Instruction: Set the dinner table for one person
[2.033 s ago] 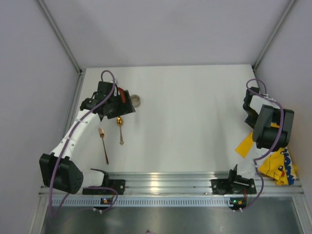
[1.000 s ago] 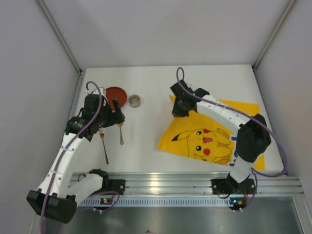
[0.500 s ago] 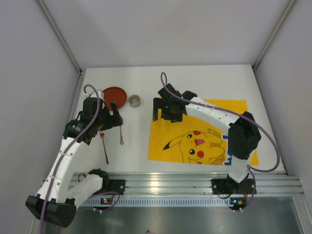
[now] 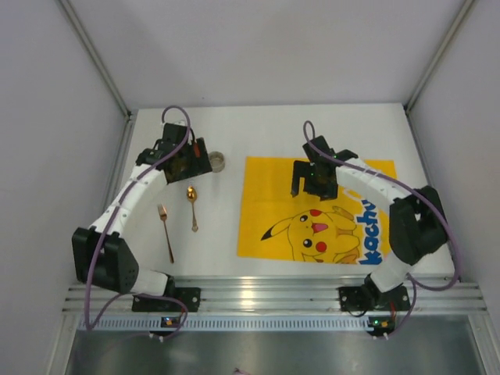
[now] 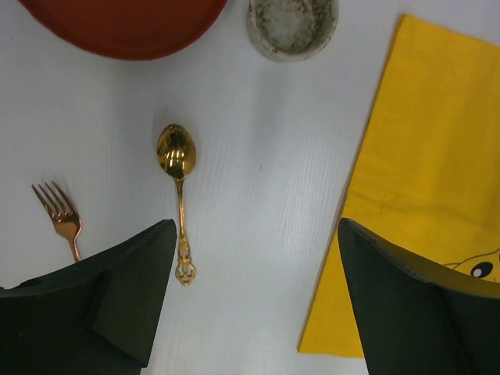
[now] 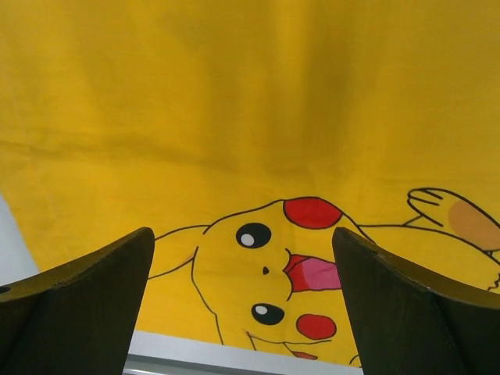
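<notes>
The dinner table [image 4: 258,129] is a white top. A yellow Pikachu mat [image 4: 344,176] lies spread flat on its right half. My right gripper [image 4: 311,186] hovers open over the mat's upper middle, holding nothing; the right wrist view shows the mat [image 6: 234,101] between its open fingers [image 6: 94,289]. On the left lie a gold spoon [image 4: 192,207] and a copper fork [image 4: 165,230]. My left gripper [image 4: 184,160] stands open above a red plate [image 5: 125,23], which it mostly hides from above. The spoon [image 5: 178,187] and fork [image 5: 58,215] lie below it.
A small speckled cup [image 4: 216,162] stands next to the red plate, near the mat's top left corner. Silver rails [image 4: 258,293] run along the near edge by the arm bases. Grey walls close in the left, right and back.
The right gripper has opened, let go of the mat and drawn back to the right; the mat now lies flat and still. The left arm has swung toward the back, over the red plate.
</notes>
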Tool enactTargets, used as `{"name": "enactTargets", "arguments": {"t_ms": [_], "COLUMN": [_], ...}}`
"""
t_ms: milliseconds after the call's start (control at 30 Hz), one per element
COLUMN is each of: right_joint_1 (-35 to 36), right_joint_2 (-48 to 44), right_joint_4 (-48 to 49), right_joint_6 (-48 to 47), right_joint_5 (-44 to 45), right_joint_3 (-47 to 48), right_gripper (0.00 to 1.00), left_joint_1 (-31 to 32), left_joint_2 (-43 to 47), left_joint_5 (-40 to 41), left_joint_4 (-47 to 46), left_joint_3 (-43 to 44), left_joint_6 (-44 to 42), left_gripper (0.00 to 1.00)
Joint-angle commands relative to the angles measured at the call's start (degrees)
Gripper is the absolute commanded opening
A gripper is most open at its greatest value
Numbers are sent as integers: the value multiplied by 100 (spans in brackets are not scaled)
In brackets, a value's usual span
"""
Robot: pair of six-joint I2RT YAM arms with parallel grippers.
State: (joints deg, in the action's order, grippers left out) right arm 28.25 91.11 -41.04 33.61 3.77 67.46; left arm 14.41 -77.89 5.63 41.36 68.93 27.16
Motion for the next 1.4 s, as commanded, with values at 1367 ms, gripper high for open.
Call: {"name": "enactTargets", "arguments": {"t_ms": [1367], "right_joint_1": [454], "right_joint_2": [1051], "right_joint_4": [-668], "right_joint_6": [-908], "right_joint_5": [124], "right_joint_3": [2562], "right_gripper": [100], "left_joint_1": [-2259], "left_joint_2": [-2239], "left_joint_5": [193], "left_joint_4": [-1007], "left_joint_3": [1088], "left_joint_6": [132], "left_gripper": [90]}}
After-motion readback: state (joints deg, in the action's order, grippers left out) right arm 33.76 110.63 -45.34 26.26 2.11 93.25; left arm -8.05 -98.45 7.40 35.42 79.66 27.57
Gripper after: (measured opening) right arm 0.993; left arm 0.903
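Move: The tablecloth already lies spread some 7 cm under the right hand, its middle about 6 cm back and 2 cm right. From that hand, Pikachu's face is about 15 cm straight back and the cup 13 cm ahead, 36 cm left. The left hand hangs roughly 15 cm above table level; the plate is about 13 cm ahead and 11 left of it, the cup 11 ahead and 2 right, the spoon 10 back and 6 left. With fingers open, the right hand drops onto the cloth's plain upper half, reaching forward, and pushes the cloth along some 8 cm left and slightly forward, then lifts clear, drifting back right. The open left hand swings forward past the cup, then about 15 cm left, sinking 5 cm and turning counter-clockwise, to hover by the plate's left rim, untouched. ##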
